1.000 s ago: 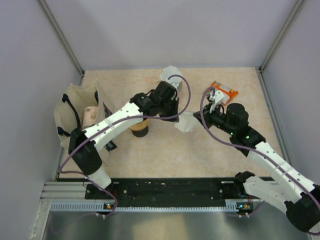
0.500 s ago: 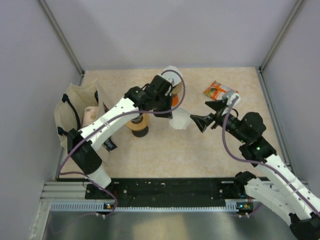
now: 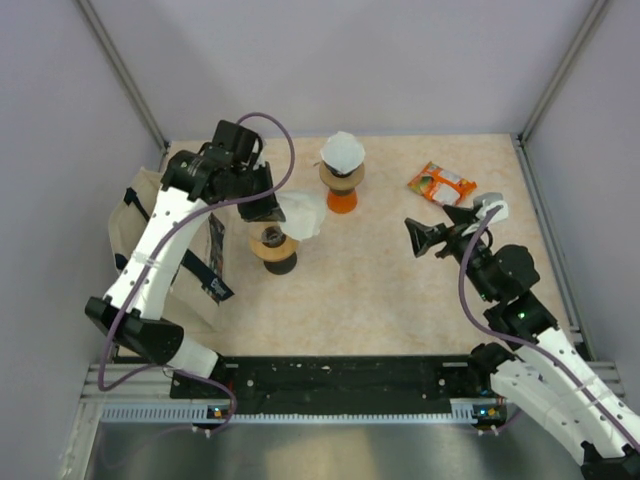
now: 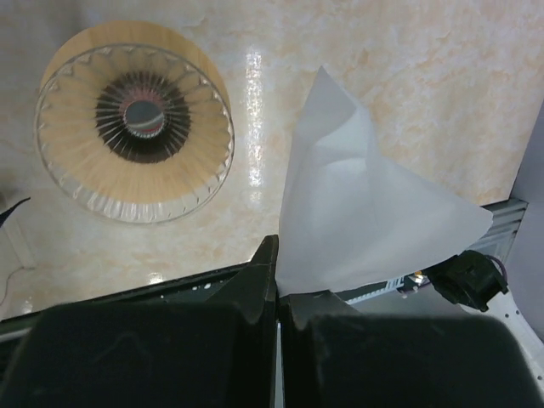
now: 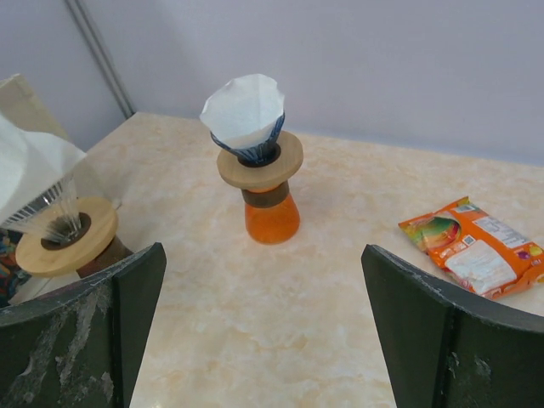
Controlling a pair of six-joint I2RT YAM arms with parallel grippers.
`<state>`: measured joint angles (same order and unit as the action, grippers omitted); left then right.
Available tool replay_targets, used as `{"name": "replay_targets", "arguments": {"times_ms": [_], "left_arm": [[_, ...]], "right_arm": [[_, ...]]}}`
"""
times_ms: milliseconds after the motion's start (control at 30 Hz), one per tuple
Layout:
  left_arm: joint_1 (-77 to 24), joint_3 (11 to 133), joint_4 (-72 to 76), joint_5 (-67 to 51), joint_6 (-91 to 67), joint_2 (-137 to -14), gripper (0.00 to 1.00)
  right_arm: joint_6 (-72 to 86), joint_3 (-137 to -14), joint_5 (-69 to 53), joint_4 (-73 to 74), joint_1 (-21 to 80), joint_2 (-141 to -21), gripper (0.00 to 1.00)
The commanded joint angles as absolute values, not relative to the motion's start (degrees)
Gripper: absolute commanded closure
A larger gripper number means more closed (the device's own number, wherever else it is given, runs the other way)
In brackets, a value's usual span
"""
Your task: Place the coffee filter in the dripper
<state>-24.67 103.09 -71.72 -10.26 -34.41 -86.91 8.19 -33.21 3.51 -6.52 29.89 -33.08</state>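
My left gripper (image 3: pixel 276 208) (image 4: pixel 279 276) is shut on the lower edge of a white paper coffee filter (image 3: pixel 301 214) (image 4: pixel 361 212), which hangs in the air. The filter is just right of an empty glass dripper (image 3: pixel 273 243) (image 4: pixel 136 119) with a round wooden collar, seen from above in the left wrist view. My right gripper (image 3: pixel 437 234) (image 5: pixel 263 340) stands open with nothing between its fingers, well to the right of both. From there the dripper (image 5: pixel 70 238) and the held filter (image 5: pixel 25 170) show at the left edge.
A second dripper on an orange base (image 3: pixel 343 190) (image 5: pixel 270 208) carries its own white filter (image 3: pixel 342 152) (image 5: pixel 246 110) at the back centre. An orange snack packet (image 3: pixel 441 183) (image 5: pixel 476 246) lies at the back right. A cloth bag (image 3: pixel 140 215) stands at the left wall.
My right gripper let go of the filter, opened wide and drew back to the right. My left arm carried the filter leftward to beside the wooden-collared dripper.
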Motion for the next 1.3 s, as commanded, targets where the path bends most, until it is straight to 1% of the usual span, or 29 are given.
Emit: {"name": "replay_targets", "arguments": {"times_ms": [0, 267, 400, 867, 1000, 1033, 1100, 1167, 1267], "left_arm": [[-23.30, 107.13, -80.06, -10.81, -35.42, -82.71, 1.00], [-16.98, 102.67, -84.37, -10.99, -37.97, -79.02, 1.00], [-13.10, 97.92, -83.24, -15.81, -37.18, -78.14, 1.00], [-10.28, 95.01, -84.38, -14.50, -37.44, -79.80, 0.98], [-10.11, 94.84, -84.46, -16.95, -37.27, -81.30, 0.94], [-10.11, 94.83, -84.46, -17.57, -37.09, -81.82, 0.92], [-10.02, 95.53, -85.25, -18.02, -36.48, -82.70, 0.80], [-10.02, 96.15, -85.43, -17.41, -36.39, -83.05, 0.75], [-9.84, 96.94, -85.61, -16.88, -36.30, -83.23, 0.70]], "right_arm": [[8.00, -33.22, 7.12, -7.38, 30.06, -34.10, 0.01], [8.00, -33.31, 8.79, -6.94, 30.06, -34.63, 0.01], [7.91, -33.14, 9.58, -6.86, 30.06, -34.63, 0.01], [7.73, -33.31, 11.78, -5.98, 30.06, -34.63, 0.01], [7.74, -33.40, 11.95, -5.89, 30.06, -34.63, 0.01], [7.82, -33.49, 12.13, -5.71, 30.06, -34.72, 0.01], [7.56, -33.66, 12.22, -5.45, 30.06, -34.54, 0.01], [7.56, -33.57, 12.30, -5.36, 30.06, -34.37, 0.01], [7.30, -33.57, 12.57, -5.36, 29.97, -34.10, 0.01]]}}
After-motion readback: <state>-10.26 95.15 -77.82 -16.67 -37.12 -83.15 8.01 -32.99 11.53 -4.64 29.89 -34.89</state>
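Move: The left hand already holds the paper filter; the clear dripper on its dark stand lies about 2 cm ahead, 3 cm left and roughly 9 cm below it. The blue dripper on the orange stand, already with a filter, is some 17 cm ahead and 13 cm right, about 8 cm lower. From the right hand the clear dripper lies about 34 cm left, 7 cm ahead and 11 cm lower. The left hand arcs about 6 cm left, up then down, lowering the filter to the clear dripper, fingers parting. ##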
